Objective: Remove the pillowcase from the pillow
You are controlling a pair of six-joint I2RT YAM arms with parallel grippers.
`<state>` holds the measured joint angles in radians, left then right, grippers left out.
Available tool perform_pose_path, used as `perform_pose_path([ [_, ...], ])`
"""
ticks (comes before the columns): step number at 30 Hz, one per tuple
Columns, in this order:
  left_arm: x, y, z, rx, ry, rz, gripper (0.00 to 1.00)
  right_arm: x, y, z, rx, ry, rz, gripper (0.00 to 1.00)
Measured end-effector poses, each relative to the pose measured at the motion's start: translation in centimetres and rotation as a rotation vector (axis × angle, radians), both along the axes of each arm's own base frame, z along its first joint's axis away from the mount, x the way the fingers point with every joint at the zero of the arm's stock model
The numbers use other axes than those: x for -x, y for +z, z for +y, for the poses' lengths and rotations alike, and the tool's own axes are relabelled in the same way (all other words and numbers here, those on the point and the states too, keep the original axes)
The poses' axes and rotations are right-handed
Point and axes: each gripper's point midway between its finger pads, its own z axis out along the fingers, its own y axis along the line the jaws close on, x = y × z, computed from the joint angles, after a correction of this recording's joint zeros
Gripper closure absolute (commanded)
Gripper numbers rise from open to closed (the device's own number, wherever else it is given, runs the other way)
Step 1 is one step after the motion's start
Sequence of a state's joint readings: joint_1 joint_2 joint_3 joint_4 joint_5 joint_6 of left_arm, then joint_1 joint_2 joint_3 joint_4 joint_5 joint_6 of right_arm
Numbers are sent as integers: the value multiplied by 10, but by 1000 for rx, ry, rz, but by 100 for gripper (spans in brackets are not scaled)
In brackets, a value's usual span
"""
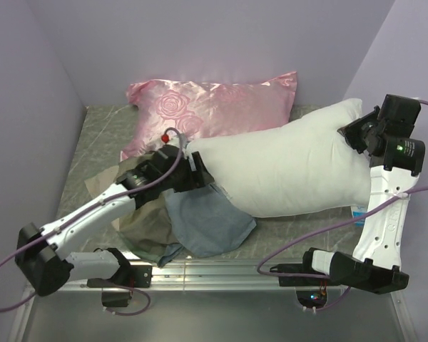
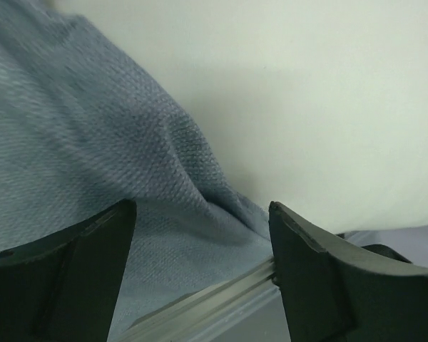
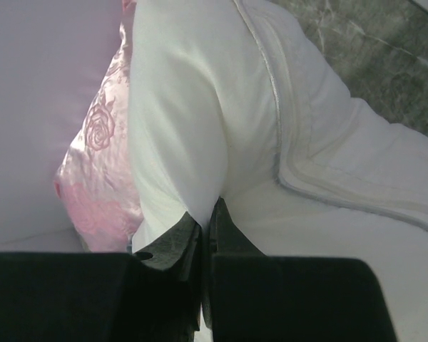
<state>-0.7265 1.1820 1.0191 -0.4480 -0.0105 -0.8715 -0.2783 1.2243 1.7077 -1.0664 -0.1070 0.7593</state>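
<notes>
The plump white pillow [image 1: 285, 164] lies across the middle and right of the table, its left end still in the pillowcase. The pillowcase [image 1: 200, 224] lies crumpled at the front left, its blue-grey face up and a tan checked part [image 1: 139, 228] beside it. My left gripper [image 1: 191, 178] hovers at the pillow's left end over the fabric, open, with nothing between its fingers [image 2: 78, 263]; the left wrist view shows blue-grey pillowcase [image 2: 93, 142] below and white pillow [image 2: 328, 92] behind. My right gripper [image 1: 351, 134] is at the pillow's right end, shut on a pinch of the white pillow [image 3: 192, 121].
A shiny pink rose-patterned pillow [image 1: 214, 107] lies at the back against the wall. Lilac walls [image 1: 28, 107] close in the left, back and right. A metal rail [image 1: 221, 269] runs along the near edge. A small blue-and-white item [image 1: 357, 214] sits by the right arm.
</notes>
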Motion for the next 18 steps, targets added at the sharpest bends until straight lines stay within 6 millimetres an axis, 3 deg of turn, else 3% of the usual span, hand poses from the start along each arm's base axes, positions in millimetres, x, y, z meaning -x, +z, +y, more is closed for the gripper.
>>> perform_pose_path([
  [3, 4, -25, -16, -53, -13, 41, 27, 1, -2, -2, 10, -7, -1, 100],
  [6, 3, -39, -19, -74, 6, 71, 67, 1, -1, -2, 16, -4, -4, 100],
  [7, 2, -41, -18, -78, 18, 78, 91, 0, -1, -2, 16, -3, -4, 100],
  [8, 3, -42, -16, -79, 30, 87, 98, 0, -1, -2, 15, -1, -5, 100],
  [14, 15, -41, 15, -65, 122, 87, 99, 0, 1, 7, -3, 33, -4, 100],
  [16, 19, -45, 37, -76, 177, 97, 99, -1, 1, 13, -16, 56, 5, 100],
  [18, 26, -62, 72, -130, 257, 142, 99, -4, 4, 12, -20, 54, 4, 100],
])
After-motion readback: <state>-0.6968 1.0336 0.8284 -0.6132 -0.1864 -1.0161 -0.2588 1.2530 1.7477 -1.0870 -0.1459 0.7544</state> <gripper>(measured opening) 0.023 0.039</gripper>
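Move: The blue pillowcase's bunched edge lies about 5 cm below the open left hand and 1 cm to its right, level with it fore and aft. The white pillow's middle is some 23 cm right, 5 cm farther out and 7 cm lower; the pillowcase's brown part is about 21 cm left, 5 cm back, 17 cm lower. The pink pillow sits roughly 28 cm ahead, 4 cm right, 10 cm lower. From the right hand that edge is some 36 cm left, 6 cm back, 21 cm below. The left fingers pinch shut on the blue pillowcase's edge beside the pillow after sinking about 4 cm, then haul it left some 9 cm, speeding up, with a little back and, at the last, down; the wrist turns counter-clockwise about 15 degrees. The right hand keeps its grip on the pillow's far end, nearly still. ##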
